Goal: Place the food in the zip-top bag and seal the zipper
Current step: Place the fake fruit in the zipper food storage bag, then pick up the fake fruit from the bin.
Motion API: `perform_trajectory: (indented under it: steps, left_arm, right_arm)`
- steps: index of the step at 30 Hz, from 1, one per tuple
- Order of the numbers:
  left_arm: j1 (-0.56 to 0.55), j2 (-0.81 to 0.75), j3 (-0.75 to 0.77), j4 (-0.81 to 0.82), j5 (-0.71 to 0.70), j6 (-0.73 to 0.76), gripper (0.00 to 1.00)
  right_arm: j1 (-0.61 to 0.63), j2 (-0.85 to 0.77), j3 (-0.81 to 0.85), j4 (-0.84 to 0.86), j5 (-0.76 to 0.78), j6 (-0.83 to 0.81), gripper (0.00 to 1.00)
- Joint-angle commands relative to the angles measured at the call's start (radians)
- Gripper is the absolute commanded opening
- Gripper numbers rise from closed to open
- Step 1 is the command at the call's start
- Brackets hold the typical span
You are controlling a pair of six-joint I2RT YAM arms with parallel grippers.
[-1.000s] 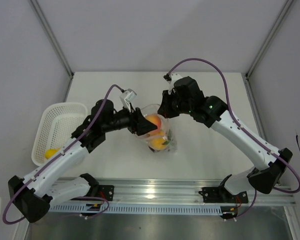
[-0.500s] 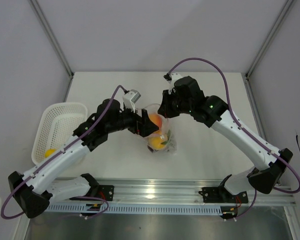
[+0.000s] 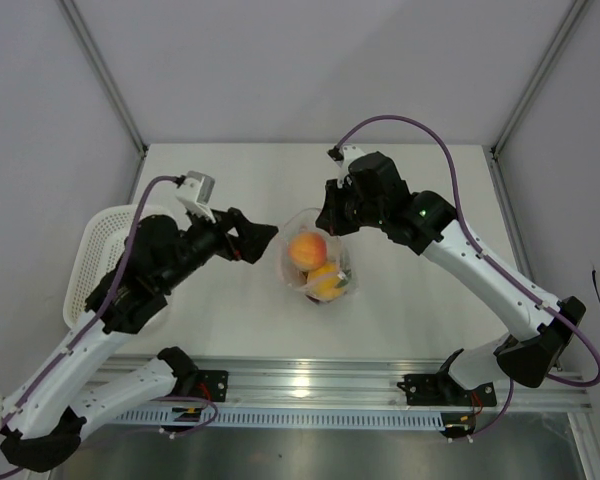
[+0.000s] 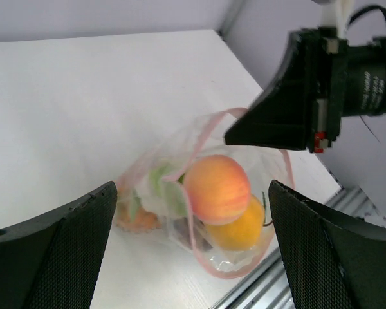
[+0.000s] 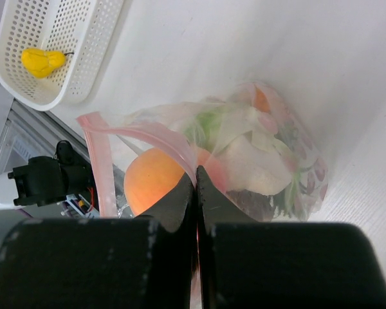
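The clear zip-top bag (image 3: pixel 318 268) sits mid-table with its mouth held up and open. Inside it lies food: a peach-coloured round piece (image 3: pixel 307 248), a yellow-orange one (image 3: pixel 327 283) and a pale green leafy piece (image 4: pixel 159 183). My right gripper (image 5: pixel 196 171) is shut on the bag's rim, pinching the pinkish-red zipper (image 5: pixel 140 133). It stands at the bag's far edge in the top view (image 3: pixel 331 222). My left gripper (image 3: pixel 261 240) hangs open just left of the bag, with nothing between its fingers (image 4: pixel 59 257).
A white lattice basket (image 3: pixel 108 232) stands at the table's left edge, partly under my left arm. It holds one yellow pear-shaped piece (image 5: pixel 42 60). The metal rail (image 3: pixel 310 378) runs along the near edge.
My left gripper opened at the bag's mouth and left the peach-coloured piece inside. It then drew back to the left. The right gripper kept its hold.
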Motion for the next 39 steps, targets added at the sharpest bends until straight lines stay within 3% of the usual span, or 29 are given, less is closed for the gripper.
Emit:
perform_trajectory:
  steps: [1, 5, 8, 14, 19, 23, 28, 39]
  left_arm:
    - [0.027, -0.012, 0.069, -0.118, -0.254, -0.039, 1.0]
    - [0.167, 0.031, 0.114, -0.296, -0.299, -0.108, 0.99]
    - [0.35, 0.008, 0.046, -0.33, -0.296, -0.146, 1.0]
    - [0.581, 0.03, -0.004, -0.439, -0.354, -0.214, 1.0]
    - [0.739, 0.155, -0.015, -0.556, -0.446, -0.307, 0.99]
    - [0.868, 0.27, -0.031, -0.596, -0.408, -0.375, 1.0]
    - [0.908, 0.408, 0.006, -0.693, -0.542, -0.47, 1.0]
    - [1.078, 0.407, -0.061, -0.644, -0.607, -0.561, 0.99]
  right_arm:
    - [-0.006, -0.025, 0.031, 0.03, 0.007, -0.003, 0.0]
    - [-0.009, -0.029, 0.018, 0.033, 0.004, -0.007, 0.0]
    - [-0.012, -0.037, 0.006, 0.033, 0.004, -0.01, 0.0]
    - [-0.019, -0.04, 0.004, 0.028, 0.0, -0.019, 0.0]
    - [-0.024, -0.039, 0.001, 0.03, -0.01, -0.026, 0.0]
    - [-0.026, -0.04, -0.011, 0.035, -0.011, -0.026, 0.0]
    - [-0.03, -0.04, -0.012, 0.036, -0.019, -0.036, 0.0]
    - [-0.041, -0.039, -0.034, 0.047, -0.042, -0.049, 0.0]
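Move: The yellow fake fruit, last one in the white basket, lies about 38 cm to the left of the empty left hand, some 6 cm back and 32 cm below. The basket's middle is roughly 34 cm left of this hand and 4 cm ahead. The filled bag is about 10 cm to its right, 3 cm ahead and 26 cm down. From the right hand, the yellow fruit lies some 47 cm left, 11 cm back and 27 cm lower. Nothing is touched by the left hand: it leaves the bag for the basket, sweeping some 34 cm left, bowing slightly forward early on, then dropping about 22 cm towards the yellow fruit. On the way it swings counter-clockwise by nearly 100 degrees and tips down, fingers staying wide open. The right hand keeps its pinch on the bag's rim, nearly still. ##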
